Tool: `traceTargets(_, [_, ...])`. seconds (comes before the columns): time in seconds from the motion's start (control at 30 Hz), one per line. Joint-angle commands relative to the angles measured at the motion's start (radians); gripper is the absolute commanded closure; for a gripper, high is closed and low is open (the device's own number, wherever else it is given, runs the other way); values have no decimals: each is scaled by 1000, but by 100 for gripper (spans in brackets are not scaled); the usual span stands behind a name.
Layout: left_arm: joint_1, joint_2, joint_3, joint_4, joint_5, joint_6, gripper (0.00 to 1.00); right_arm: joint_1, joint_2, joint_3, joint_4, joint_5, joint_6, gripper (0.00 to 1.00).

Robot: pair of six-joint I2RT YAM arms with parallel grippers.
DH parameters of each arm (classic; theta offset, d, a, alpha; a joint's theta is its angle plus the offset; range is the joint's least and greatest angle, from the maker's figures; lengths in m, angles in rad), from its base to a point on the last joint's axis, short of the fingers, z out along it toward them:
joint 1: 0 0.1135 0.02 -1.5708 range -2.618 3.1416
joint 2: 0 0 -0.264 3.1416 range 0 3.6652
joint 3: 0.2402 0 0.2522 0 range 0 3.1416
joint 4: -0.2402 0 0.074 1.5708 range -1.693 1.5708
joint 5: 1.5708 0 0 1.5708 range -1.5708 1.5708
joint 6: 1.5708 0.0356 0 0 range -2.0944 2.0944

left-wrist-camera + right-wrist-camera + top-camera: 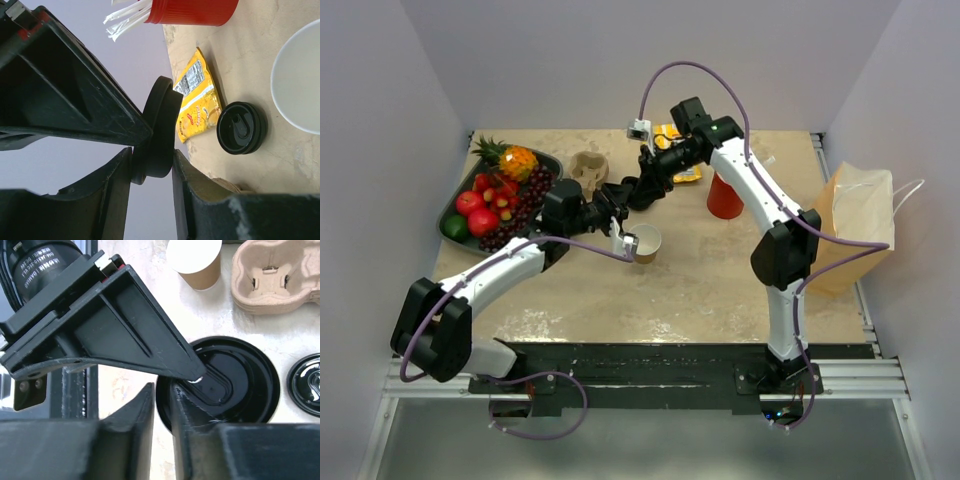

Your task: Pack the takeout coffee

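Note:
The takeout coffee is a lidless brown paper cup (646,243) (195,260) standing upright mid-table, white inside. Above the table both grippers meet on one black lid (162,115) (240,385) held on edge. My left gripper (152,162) (618,205) is shut on its rim, both fingers touching it. My right gripper (161,400) (646,188) still has the rim between its fingers, but a gap of light shows beside one finger. A second loose black lid (241,127) (306,385) lies flat on the table.
A pulp cup carrier (588,170) (275,275) sits behind the grippers. A red cup (725,197) with white stirrers stands to the right, with a yellow packet (197,100) nearby. A fruit tray (548,160) is at far left, and a brown paper bag (855,225) at the right edge.

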Motion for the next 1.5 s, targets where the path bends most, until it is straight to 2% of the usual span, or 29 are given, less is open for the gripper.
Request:
traceTargets(0.0, [-6,-5,52,21,14,-20,78,-5,-70,58,29,-36,2,56])
traceTargets(0.07, [-5,-17,52,8,8,-56,79,-44,-108,55,121,-38,51,45])
traceTargets(0.13, [-5,-30,49,-4,-10,-98,80,-86,-139,37,276,-62,181,41])
traceTargets(0.23, [-6,-50,68,-32,-41,-239,81,-201,-197,-29,516,-62,390,35])
traceTargets(0.33, [-6,-59,158,-136,-50,-482,81,-241,-255,-109,639,5,461,32])
traceTargets(0.37, [-3,-44,195,-180,-38,-633,81,-243,-278,-170,658,25,453,32])
traceTargets(0.4, [7,-27,286,-320,-15,-697,81,-242,-319,-207,699,44,441,32])
traceTargets(0.5, [52,38,428,-505,114,-949,81,-240,-384,-380,821,117,500,32])
traceTargets(0.57, [81,79,469,-559,218,-1117,80,-240,-433,-478,863,145,551,32])
traceTargets(0.67, [124,114,487,-601,331,-1271,80,-234,-484,-581,914,177,609,32])
traceTargets(1.07, [155,291,413,-556,548,-1569,80,-189,-530,-781,960,193,714,32])
traceTargets(1.3, [161,331,398,-544,533,-1672,80,-168,-525,-839,932,240,695,32])
traceTargets(1.47, [187,357,378,-526,580,-1738,78,-151,-511,-868,908,277,699,30])
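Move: The left hand holds the black lid's edge. From it, the open paper cup to be covered stands about 7 cm back, 5 cm to the right and 17 cm below; the loose lid lies some 7 cm ahead, 4 cm right and 22 cm down, the cup carrier 8 cm ahead, 10 cm left and 20 cm down. From the right hand the cup is roughly 6 cm back, 2 cm right and 18 cm below. The right fingers spread and come free of the lid's edge; that hand lifts forward and to its right by about 13 cm, then sinks and eases back, staying wide open. The left keeps its pinch, rolls the lid through some 115 degrees while rising, then lowers it back towards the cup, ending 6 cm lower and nearer the base. ##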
